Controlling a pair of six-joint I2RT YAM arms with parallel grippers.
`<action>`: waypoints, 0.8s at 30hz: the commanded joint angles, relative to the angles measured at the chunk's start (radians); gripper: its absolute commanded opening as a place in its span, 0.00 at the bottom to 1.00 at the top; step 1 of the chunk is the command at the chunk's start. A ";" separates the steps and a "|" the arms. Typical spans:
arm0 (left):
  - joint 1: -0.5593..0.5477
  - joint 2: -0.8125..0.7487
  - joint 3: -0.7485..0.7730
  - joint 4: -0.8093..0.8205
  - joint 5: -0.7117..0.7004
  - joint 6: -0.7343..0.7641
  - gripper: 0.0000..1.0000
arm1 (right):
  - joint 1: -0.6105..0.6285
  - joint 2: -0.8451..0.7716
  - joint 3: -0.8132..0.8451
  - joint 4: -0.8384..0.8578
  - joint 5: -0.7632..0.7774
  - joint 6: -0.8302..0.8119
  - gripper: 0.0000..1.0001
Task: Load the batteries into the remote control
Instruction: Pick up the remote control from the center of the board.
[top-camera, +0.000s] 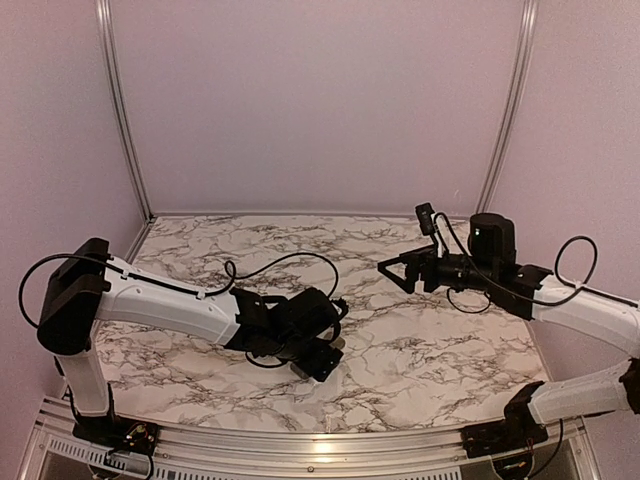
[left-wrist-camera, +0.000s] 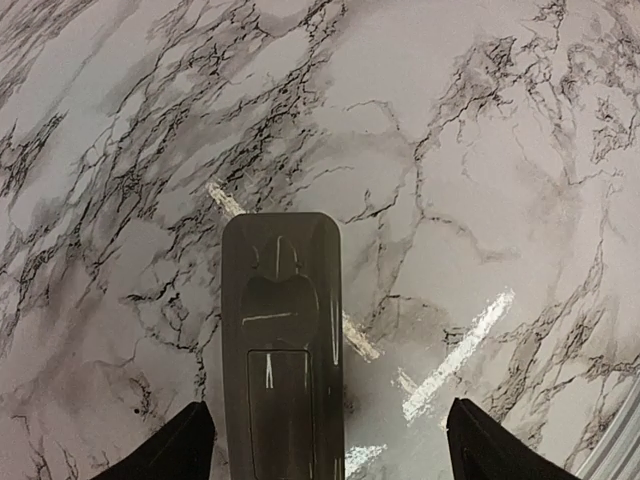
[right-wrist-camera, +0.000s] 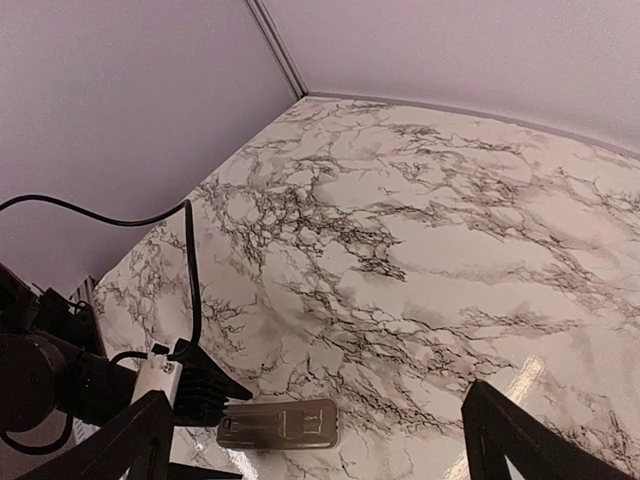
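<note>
The remote control (left-wrist-camera: 282, 340) lies back side up on the marble table, grey-beige, with a rectangular panel outlined on its back. My left gripper (left-wrist-camera: 335, 440) hangs over its near end, open. The remote lies between the fingers, close to the left one, and neither visibly presses on it. In the right wrist view the remote (right-wrist-camera: 280, 425) shows flat on the table beside the left arm's black tip (right-wrist-camera: 200, 385). My right gripper (top-camera: 395, 270) is lifted above the table at the right, open with nothing in it. The batteries are out of view.
The marble table (top-camera: 420, 350) is bounded by pale walls with metal corner rails (top-camera: 122, 110) at the back. A black cable (right-wrist-camera: 190, 270) loops off the left arm. The table's metal front edge (top-camera: 320, 440) runs between the arm bases.
</note>
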 joint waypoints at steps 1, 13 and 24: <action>0.017 0.044 0.041 -0.091 0.037 0.016 0.81 | -0.008 -0.027 -0.061 0.081 -0.035 0.054 0.99; 0.066 0.117 0.051 -0.084 0.139 0.026 0.69 | -0.008 -0.047 -0.117 0.150 -0.148 0.077 0.99; 0.066 0.152 0.072 -0.127 0.102 0.035 0.41 | -0.008 -0.023 -0.099 0.122 -0.177 0.019 0.99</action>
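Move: The remote control lies cover side up almost directly beneath the left hand, its middle about 2 cm ahead, level sideways and roughly 6 cm below the open fingers, its length running forward and to the right. From the right hand, which takes no part, the remote control is around 15 cm to the left, 6 cm back and 22 cm below. No other loose thing shows near it. The left fingers come to both long edges of the remote control near its battery cover and begin to pinch it, after sinking about 5 cm with a slight shift left and closing from wide to about half open. The wrist tilts some 10 degrees. The empty right hand, wide open, eases about 3 cm back and 2 cm down. ##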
